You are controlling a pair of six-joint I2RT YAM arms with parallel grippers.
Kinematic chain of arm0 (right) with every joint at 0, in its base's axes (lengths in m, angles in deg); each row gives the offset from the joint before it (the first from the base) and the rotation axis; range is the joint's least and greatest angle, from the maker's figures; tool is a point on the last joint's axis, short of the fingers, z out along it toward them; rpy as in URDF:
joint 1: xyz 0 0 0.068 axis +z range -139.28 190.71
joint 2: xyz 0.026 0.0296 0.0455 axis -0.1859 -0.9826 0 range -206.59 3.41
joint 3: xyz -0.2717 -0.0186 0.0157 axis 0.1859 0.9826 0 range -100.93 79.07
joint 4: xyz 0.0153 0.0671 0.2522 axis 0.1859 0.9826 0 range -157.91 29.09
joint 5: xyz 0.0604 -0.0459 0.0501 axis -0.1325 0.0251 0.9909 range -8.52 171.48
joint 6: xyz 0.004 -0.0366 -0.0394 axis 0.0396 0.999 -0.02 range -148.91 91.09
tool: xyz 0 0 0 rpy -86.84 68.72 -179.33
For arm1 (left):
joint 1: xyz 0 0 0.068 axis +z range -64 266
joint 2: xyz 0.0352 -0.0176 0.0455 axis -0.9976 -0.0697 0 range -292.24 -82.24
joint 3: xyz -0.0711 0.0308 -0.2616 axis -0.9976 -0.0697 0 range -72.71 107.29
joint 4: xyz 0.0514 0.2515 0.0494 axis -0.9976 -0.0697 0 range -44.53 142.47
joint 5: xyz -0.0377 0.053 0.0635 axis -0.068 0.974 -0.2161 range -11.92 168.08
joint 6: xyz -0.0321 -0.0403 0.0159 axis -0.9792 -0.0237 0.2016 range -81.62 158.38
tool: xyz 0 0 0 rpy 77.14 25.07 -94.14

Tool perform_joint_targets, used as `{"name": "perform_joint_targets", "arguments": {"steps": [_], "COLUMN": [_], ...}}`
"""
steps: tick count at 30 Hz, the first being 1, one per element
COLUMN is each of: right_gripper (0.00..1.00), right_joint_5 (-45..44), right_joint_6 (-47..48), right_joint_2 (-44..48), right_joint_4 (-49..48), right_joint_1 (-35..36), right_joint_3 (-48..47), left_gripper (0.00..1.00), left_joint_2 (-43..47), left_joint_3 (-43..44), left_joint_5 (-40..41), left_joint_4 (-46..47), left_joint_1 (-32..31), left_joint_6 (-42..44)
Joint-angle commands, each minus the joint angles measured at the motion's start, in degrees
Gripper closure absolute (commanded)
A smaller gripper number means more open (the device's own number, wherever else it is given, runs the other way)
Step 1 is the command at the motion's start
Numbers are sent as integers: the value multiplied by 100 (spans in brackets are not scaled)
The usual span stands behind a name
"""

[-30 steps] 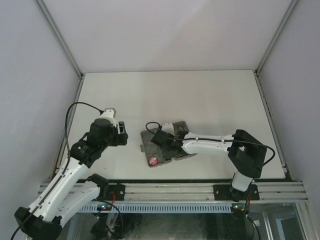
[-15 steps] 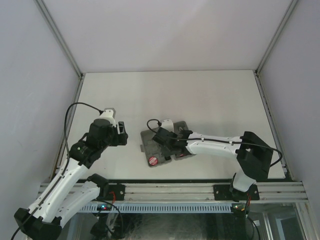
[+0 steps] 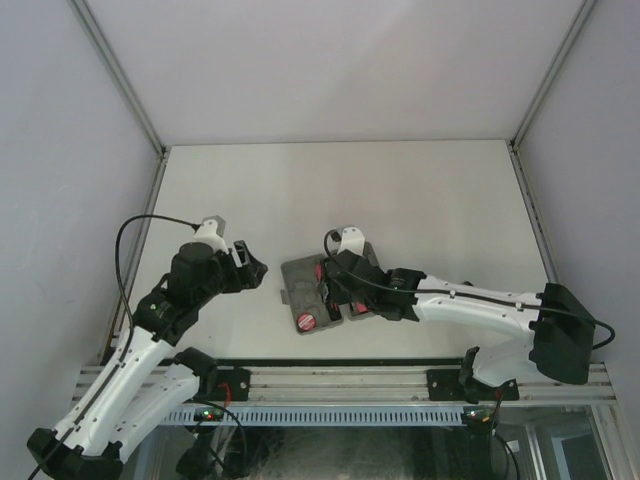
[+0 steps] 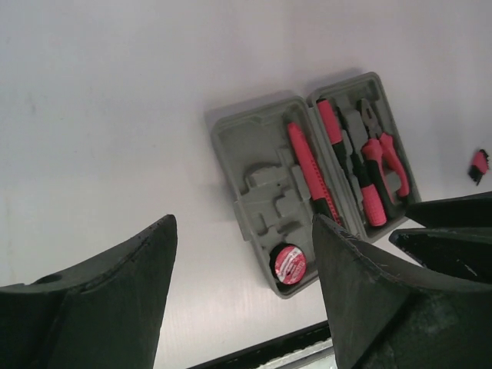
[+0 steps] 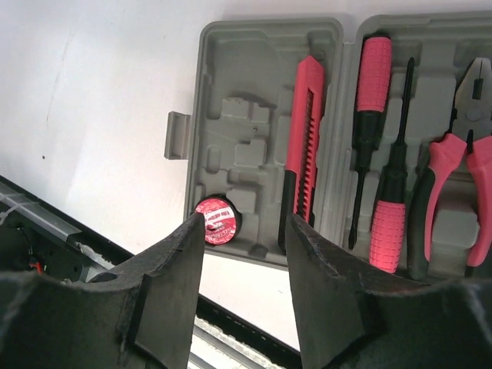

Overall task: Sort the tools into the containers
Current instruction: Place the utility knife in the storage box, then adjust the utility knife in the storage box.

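The grey case (image 5: 238, 100) lies open near the table's front edge. Its left half holds a slim red-black stick tool (image 5: 304, 142) and a black ring with a red label (image 5: 217, 219). Its right half holds two red-handled screwdrivers (image 5: 372, 84) (image 5: 390, 223) and red-handled pliers (image 5: 453, 165). A small comb-like piece (image 4: 479, 165) lies on the table to the right of the case. My right gripper (image 5: 242, 223) hangs open above the case's left half with nothing between its fingers. My left gripper (image 4: 242, 223) stands open and empty to the left of the case (image 3: 296, 275).
White table with grey walls on three sides. A black-edged metal rail (image 3: 340, 380) runs along the near edge just in front of the case. My right arm (image 3: 470, 300) stretches low across the table from the right.
My right gripper has risen higher above the case and opened a little; its arm has swung out to the right. My left gripper has edged slightly towards the case.
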Motion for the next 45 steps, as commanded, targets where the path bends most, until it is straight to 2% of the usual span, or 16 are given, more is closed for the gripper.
{"name": "perform_joint_targets", "arguments": {"steps": [1, 7, 17, 30, 34, 38, 45], "right_gripper": [54, 54, 52, 70, 82, 87, 93], "right_joint_5": [-78, 724, 925, 1021, 1202, 1341, 1362], "right_joint_6": [49, 101, 411, 504, 515, 533, 566], "right_joint_2": [424, 405, 112, -517, -580, -648, -1048], "right_joint_4": [-763, -585, -751, -1111, -1310, -1400, -928], "right_joint_1": [-108, -606, -652, -596, -679, -755, -876], "right_joint_3": [394, 491, 460, 206, 207, 202, -175], "left_gripper": [25, 24, 25, 29, 28, 27, 30], "left_joint_2": [126, 279, 206, 70, 92, 68, -340], "left_joint_3": [-376, -1012, -1577, -2244, -2305, -2299, -2230], "left_joint_5": [-328, -507, -628, -897, -905, -962, -1013], "left_joint_4": [571, 1136, 1687, 2329, 2375, 2459, 2560], "left_joint_1": [28, 27, 28, 27, 25, 23, 25], "left_joint_6": [-415, -660, -839, -1102, -1056, -902, -631]}}
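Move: From the right hand the utility knife, already lying in the left half of the storage box, is about 4 cm ahead, 1 cm to the left and 11 cm below. The tape roll lies some 3 cm back and 5 cm left of that hand, and the box's right half about 7 cm ahead and 7 cm right. For the left hand the box's left half is some 4 cm ahead, 9 cm right and 15 cm below, with the knife about 12 cm to its right. Down towards the knife in the open box goes the right hand: after a small sideways swing to the right it sinks about 5 cm, edging a little forward, and shuts its half-open, empty fingers almost completely above the box. Meanwhile the left hand drops some 9 cm beside the box's left half, easing right towards it and rolling about 10 degrees with fingers still open. No touch on box or knife shows. ##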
